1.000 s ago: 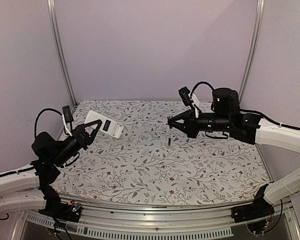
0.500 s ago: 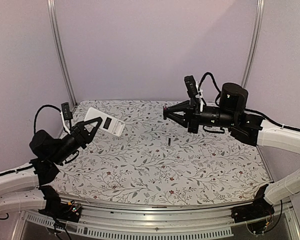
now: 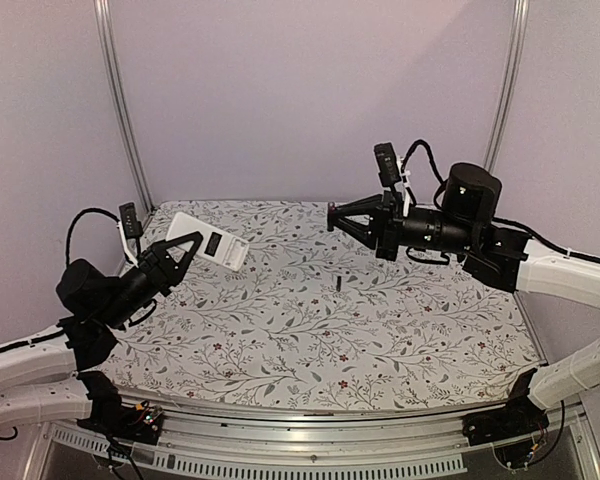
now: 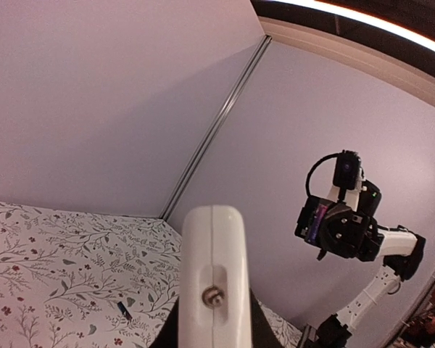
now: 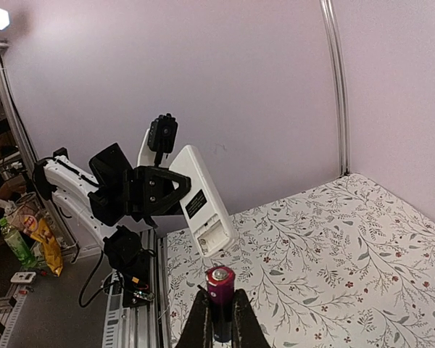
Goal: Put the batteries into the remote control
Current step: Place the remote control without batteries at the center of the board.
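The remote control [image 3: 210, 244] is a white bar held up in the air at the left, with my left gripper [image 3: 187, 247] shut on it. In the right wrist view the remote control [image 5: 201, 197] shows its back, with the battery slot [image 5: 216, 236] uncovered and facing my right gripper [image 5: 220, 325]. That gripper is shut on one of the batteries [image 5: 220, 293], dark with a magenta end, pointing at the remote from a distance. In the top view the right gripper [image 3: 332, 215] hangs above the table's back middle. A second battery [image 3: 338, 285] lies on the table, and this battery [image 4: 123, 310] also shows in the left wrist view.
The table [image 3: 310, 330] has a floral cloth. Aluminium posts [image 3: 120, 110] stand at its back corners against lilac walls. The left arm's base and cables [image 5: 127, 268] sit beside the table rail, with clutter [image 5: 29, 232] beyond.
My right gripper has risen and shifted slightly left with its battery. The left gripper has tipped the remote a little higher. The battery on the table has not moved.
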You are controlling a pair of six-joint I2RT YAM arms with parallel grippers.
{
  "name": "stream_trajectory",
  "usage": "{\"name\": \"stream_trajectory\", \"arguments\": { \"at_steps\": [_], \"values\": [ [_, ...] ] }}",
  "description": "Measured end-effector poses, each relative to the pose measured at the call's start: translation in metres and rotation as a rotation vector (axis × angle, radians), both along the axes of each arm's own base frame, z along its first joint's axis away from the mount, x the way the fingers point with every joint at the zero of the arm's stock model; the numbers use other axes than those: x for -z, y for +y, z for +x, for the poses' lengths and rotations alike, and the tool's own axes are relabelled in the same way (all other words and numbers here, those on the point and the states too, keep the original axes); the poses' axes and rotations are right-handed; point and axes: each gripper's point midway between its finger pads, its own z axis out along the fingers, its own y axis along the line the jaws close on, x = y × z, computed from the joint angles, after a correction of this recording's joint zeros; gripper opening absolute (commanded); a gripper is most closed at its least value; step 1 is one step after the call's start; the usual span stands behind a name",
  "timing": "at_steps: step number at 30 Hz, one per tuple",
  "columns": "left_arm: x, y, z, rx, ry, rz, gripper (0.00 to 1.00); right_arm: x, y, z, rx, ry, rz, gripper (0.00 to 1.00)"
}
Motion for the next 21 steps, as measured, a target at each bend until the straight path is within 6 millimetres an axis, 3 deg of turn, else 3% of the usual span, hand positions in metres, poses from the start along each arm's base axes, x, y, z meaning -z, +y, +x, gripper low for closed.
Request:
{"name": "stream_trajectory", "arguments": {
  "at_steps": [13, 21],
  "values": [
    [0.001, -0.002, 0.001, 0.001, 0.004, 0.003, 0.00, -0.068, -0.006, 0.001, -0.002, 0.140, 0.238, 0.00],
    [0.001, -0.002, 0.002, -0.001, 0.005, 0.003, 0.00, -0.075, -0.007, 0.000, -0.011, 0.166, 0.268, 0.00]
  ]
}}
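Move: The right gripper already holds a battery. The remote control's middle lies about 24 cm to its left, 2 cm farther out and roughly 5 cm lower, with the open battery bay at the end nearer this gripper. The loose battery on the table is some 20 cm ahead, 3 cm right and 35 cm below. The left gripper already holds the remote, whose middle is about 3 cm to its right and 1 cm ahead. Raise the right gripper almost straight up, about 7.5 cm, taking the held battery higher above the level of the remote's open bay, and ease to a stop there. As it rises, tip its left-pointing fingers up some 15 degrees, keeping the battery pinched. Hold the left gripper still with the remote in its grasp. ##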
